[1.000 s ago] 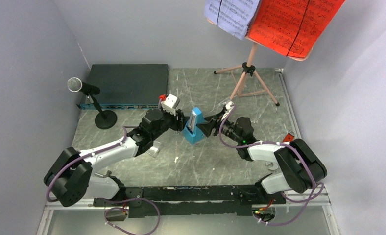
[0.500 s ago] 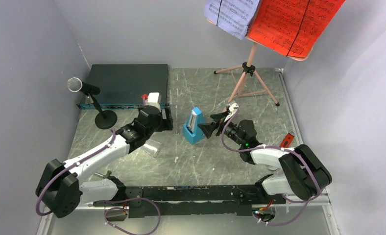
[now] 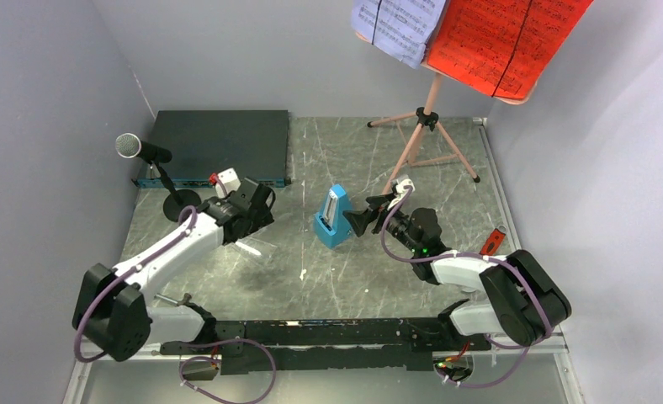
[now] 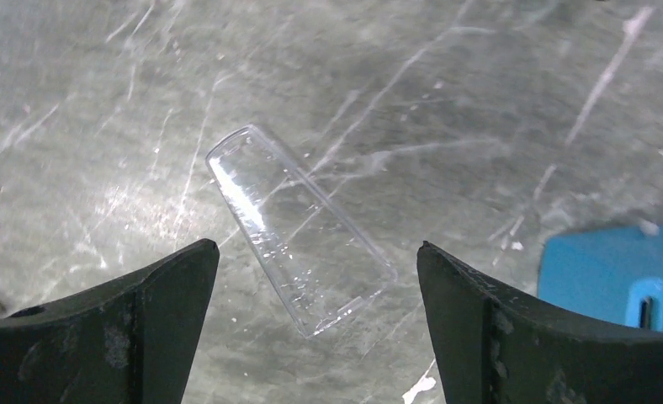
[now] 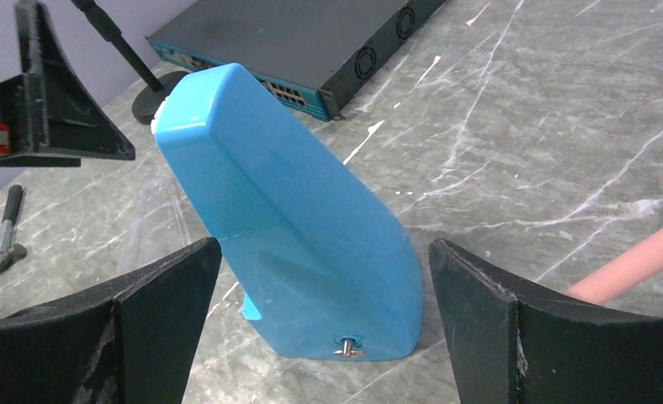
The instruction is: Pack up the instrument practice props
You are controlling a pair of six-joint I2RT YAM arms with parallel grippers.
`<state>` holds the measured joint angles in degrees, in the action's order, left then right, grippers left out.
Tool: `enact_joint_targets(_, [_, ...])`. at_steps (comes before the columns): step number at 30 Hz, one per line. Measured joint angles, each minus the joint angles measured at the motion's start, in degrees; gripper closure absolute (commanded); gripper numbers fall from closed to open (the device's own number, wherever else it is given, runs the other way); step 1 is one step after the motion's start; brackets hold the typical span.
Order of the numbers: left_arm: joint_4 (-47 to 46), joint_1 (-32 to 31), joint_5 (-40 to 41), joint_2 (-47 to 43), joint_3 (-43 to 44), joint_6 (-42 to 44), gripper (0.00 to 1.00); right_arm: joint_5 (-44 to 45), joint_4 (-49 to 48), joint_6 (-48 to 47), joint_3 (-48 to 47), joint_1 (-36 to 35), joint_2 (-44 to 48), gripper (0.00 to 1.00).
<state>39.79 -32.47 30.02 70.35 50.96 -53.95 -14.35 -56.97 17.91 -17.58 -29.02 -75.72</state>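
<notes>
The small blue pyramid metronome (image 3: 335, 217) stands upright mid-table, held by nothing. My right gripper (image 3: 360, 215) is open just right of it. In the right wrist view its jaws stand wide apart on either side of the metronome (image 5: 294, 244) without touching. My left gripper (image 3: 259, 212) is open to the metronome's left, above a clear plastic cover (image 4: 299, 227) lying flat. The microphone (image 3: 130, 146) stands on its round base at the left. The pink music stand (image 3: 425, 126) at the back carries a red sheet (image 3: 505, 38) and a lavender sheet (image 3: 400, 25).
A flat black electronics box (image 3: 219, 143) lies at the back left, behind the microphone. A red-handled tool (image 3: 495, 238) lies by the right wall. A small hammer-like tool (image 5: 4, 236) lies near the front left. Grey walls close in the left, back and right sides.
Both grippers have opened and let go of the metronome. The left arm has drawn back to the left, over the clear cover. The right gripper has backed off slightly.
</notes>
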Motion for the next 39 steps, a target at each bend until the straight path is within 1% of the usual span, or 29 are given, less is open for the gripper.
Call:
enact_joint_targets(5, [7.4,3.2,-0.4,7.5,4.3,-7.3,0.06,0.4,0.1,-0.2,0.0,0.0,0.4,0.0])
enact_joint_targets(11, [12.7,7.4,-3.5,16.7,9.1,-12.8,0.06,0.6,0.3,-0.4,0.0,0.0,0.7,0.0])
enact_joint_targets(17, [12.4,13.4,-10.3,18.3,7.9,-15.8,0.06,0.6,0.3,-0.4,0.0,0.0,0.7,0.0])
enact_joint_targets(20, [12.0,15.7,-12.3,18.7,6.6,-17.2,0.06,0.6,0.3,-0.4,0.0,0.0,0.7,0.0])
enact_joint_targets(22, [11.9,16.0,-12.7,19.4,6.5,-17.9,0.12,0.6,0.3,-0.4,0.0,0.0,0.7,0.0])
enact_joint_targets(25, [11.7,16.5,-13.2,20.9,6.5,-18.7,0.18,0.6,0.4,-0.4,0.0,0.0,0.7,0.0])
enact_joint_targets(29, [9.8,17.7,-14.4,22.4,5.8,-19.0,0.22,0.6,0.4,-0.4,0.0,0.0,0.7,0.0])
enact_joint_targets(33, [8.3,19.3,-15.5,24.2,5.1,-19.2,0.24,0.5,0.4,-0.4,0.0,0.0,0.7,0.0])
enact_joint_targets(39, [6.2,20.7,-17.2,24.3,4.3,-19.2,0.3,0.5,0.3,-0.4,0.0,0.0,0.7,0.0])
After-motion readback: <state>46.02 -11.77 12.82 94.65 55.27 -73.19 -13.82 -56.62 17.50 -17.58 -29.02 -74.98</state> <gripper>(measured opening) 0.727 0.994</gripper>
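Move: Below the left hand, about 11 cm down, lies the clear case, its middle some 2 cm back and 1 cm to the left; it runs from forward-left to back-right. The metronome stands around 18 cm to the hand's right and 1 cm ahead, the microphone foot about 18 cm left and 8 cm ahead. The black box's middle is roughly 24 cm ahead and 9 cm left. From the right hand the case lies about 25 cm left, 5 cm back, 14 cm down. Sinking about 10 cm onto the clear case and sliding some 5 cm left, the left hand tips its fingers steeper and turns roughly 30 degrees counter-clockwise to line up with the case's length. Wide open at first, the fingers close by about a fifth late in the descent, straddling the case near its forward-left end, without a visible grip. ##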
